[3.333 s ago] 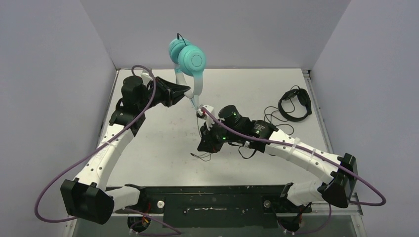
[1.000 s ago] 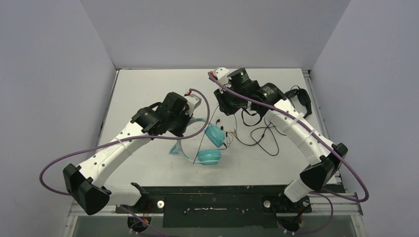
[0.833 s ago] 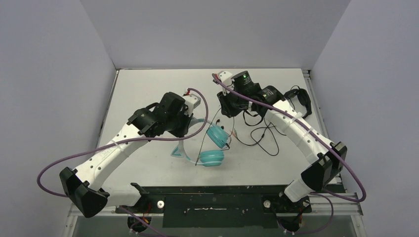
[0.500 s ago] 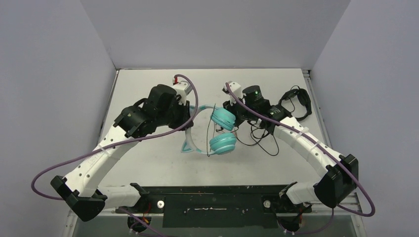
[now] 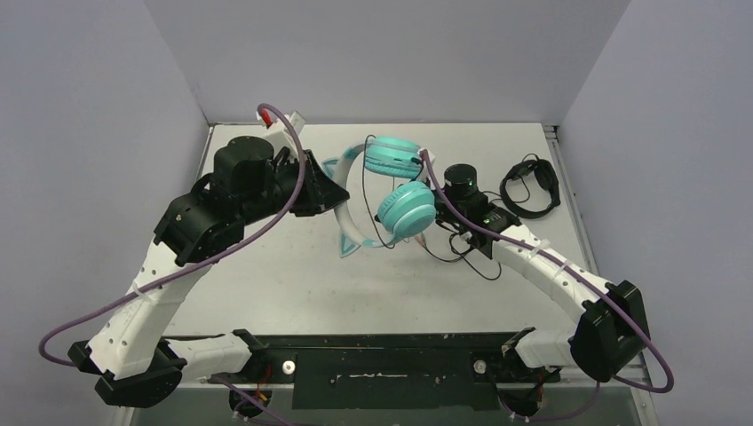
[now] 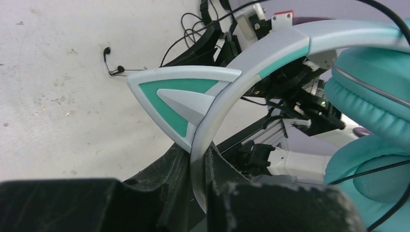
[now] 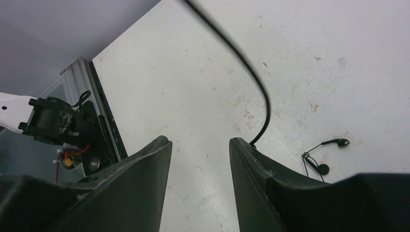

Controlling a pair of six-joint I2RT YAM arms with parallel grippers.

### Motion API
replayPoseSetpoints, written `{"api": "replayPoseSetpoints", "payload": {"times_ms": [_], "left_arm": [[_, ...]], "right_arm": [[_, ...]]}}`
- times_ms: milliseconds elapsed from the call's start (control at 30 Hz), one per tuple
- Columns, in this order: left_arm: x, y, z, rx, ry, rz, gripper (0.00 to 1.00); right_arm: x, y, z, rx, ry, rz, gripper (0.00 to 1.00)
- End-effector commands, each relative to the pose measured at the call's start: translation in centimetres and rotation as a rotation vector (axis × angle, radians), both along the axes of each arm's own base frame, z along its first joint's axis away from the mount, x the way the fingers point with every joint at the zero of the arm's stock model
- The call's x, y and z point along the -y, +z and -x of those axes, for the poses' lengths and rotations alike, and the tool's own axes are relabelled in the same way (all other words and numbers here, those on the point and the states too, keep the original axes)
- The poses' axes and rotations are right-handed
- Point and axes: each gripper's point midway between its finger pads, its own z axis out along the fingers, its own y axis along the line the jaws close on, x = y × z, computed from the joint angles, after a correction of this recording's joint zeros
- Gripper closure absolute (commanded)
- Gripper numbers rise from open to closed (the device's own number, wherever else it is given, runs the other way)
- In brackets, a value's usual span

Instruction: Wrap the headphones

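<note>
The teal headphones hang in the air over the middle of the table, one ear cup (image 5: pixel 393 155) above the other (image 5: pixel 407 210). My left gripper (image 6: pixel 198 151) is shut on the pale headband (image 6: pixel 251 53), just below a cat-ear point (image 6: pixel 176 96). The thin black cable (image 5: pixel 376 226) loops down across the lower cup. My right gripper (image 7: pixel 199 140) is open just right of the lower cup, with nothing between its fingers. The cable (image 7: pixel 251 72) runs past the tip of its right finger (image 7: pixel 246 150), and I cannot tell whether they touch.
All-black headphones (image 5: pixel 530 186) lie at the back right of the table (image 5: pixel 266 293). Loose black cable (image 5: pixel 471 253) sprawls under my right arm. A small pair of black earbuds (image 7: pixel 323 153) lies on the table below the right gripper.
My left arm has lifted the headphones a little higher and carried them toward the front. The right gripper has moved back beside the lower ear cup and opened.
</note>
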Motion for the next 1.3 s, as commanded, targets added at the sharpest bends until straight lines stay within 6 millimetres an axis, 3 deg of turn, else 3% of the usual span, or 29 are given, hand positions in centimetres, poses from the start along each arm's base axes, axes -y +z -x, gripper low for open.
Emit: {"api": "replayPoseSetpoints", "payload": {"times_ms": [0, 233, 467, 667, 1033, 1200, 1267], "left_arm": [[0.7, 5.9, -0.2, 0.038, 0.046, 0.211, 1.00], [0.7, 9.1, 0.0, 0.063, 0.061, 0.315, 1.00], [0.4, 10.6, -0.3, 0.079, 0.088, 0.344, 1.00], [0.3, 10.8, -0.4, 0.075, 0.096, 0.342, 1.00], [0.3, 11.1, -0.7, 0.042, 0.123, 0.339, 1.00], [0.6, 11.2, -0.8, 0.017, 0.123, 0.350, 1.00], [0.8, 11.3, -0.8, 0.006, 0.120, 0.357, 1.00]], "right_arm": [[-0.4, 3.7, 0.2, 0.125, 0.029, -0.111, 0.51], [-0.1, 2.4, -0.2, 0.123, 0.003, -0.093, 0.40], [1.2, 1.9, -0.8, 0.141, -0.036, -0.095, 0.40], [1.8, 2.1, -1.8, 0.187, -0.041, -0.090, 0.23], [-1.5, 1.5, -0.6, 0.217, 0.177, -0.125, 0.18], [-2.9, 0.3, -1.6, 0.240, 0.178, -0.113, 0.18], [-3.2, 0.1, -2.5, 0.243, 0.160, -0.123, 0.25]]}}
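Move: The hanging earphone cable is right at the right gripper's forward fingertip, about 2 cm ahead and 1 cm left of the hand, level with it. Its earbuds dangle some 7 cm ahead, 6 cm left and 9 cm below that hand. From the left hand, which holds the teal headphones by the headband, the cable is about 6 cm ahead, 5 cm right and 15 cm down, while the ear cups are 10 cm right, 1 cm ahead and 6 cm higher. Upward by about 7 cm goes the left hand, keeping its pinch on the headband and tipping its fingers up a little over 10 degrees. Underneath, the right fingers spread from half open to wide; that hand edges slightly right and forward, then swings some 3 cm left while sinking and turning counter-clockwise, bringing the open fingers around the hanging cable without closing. ##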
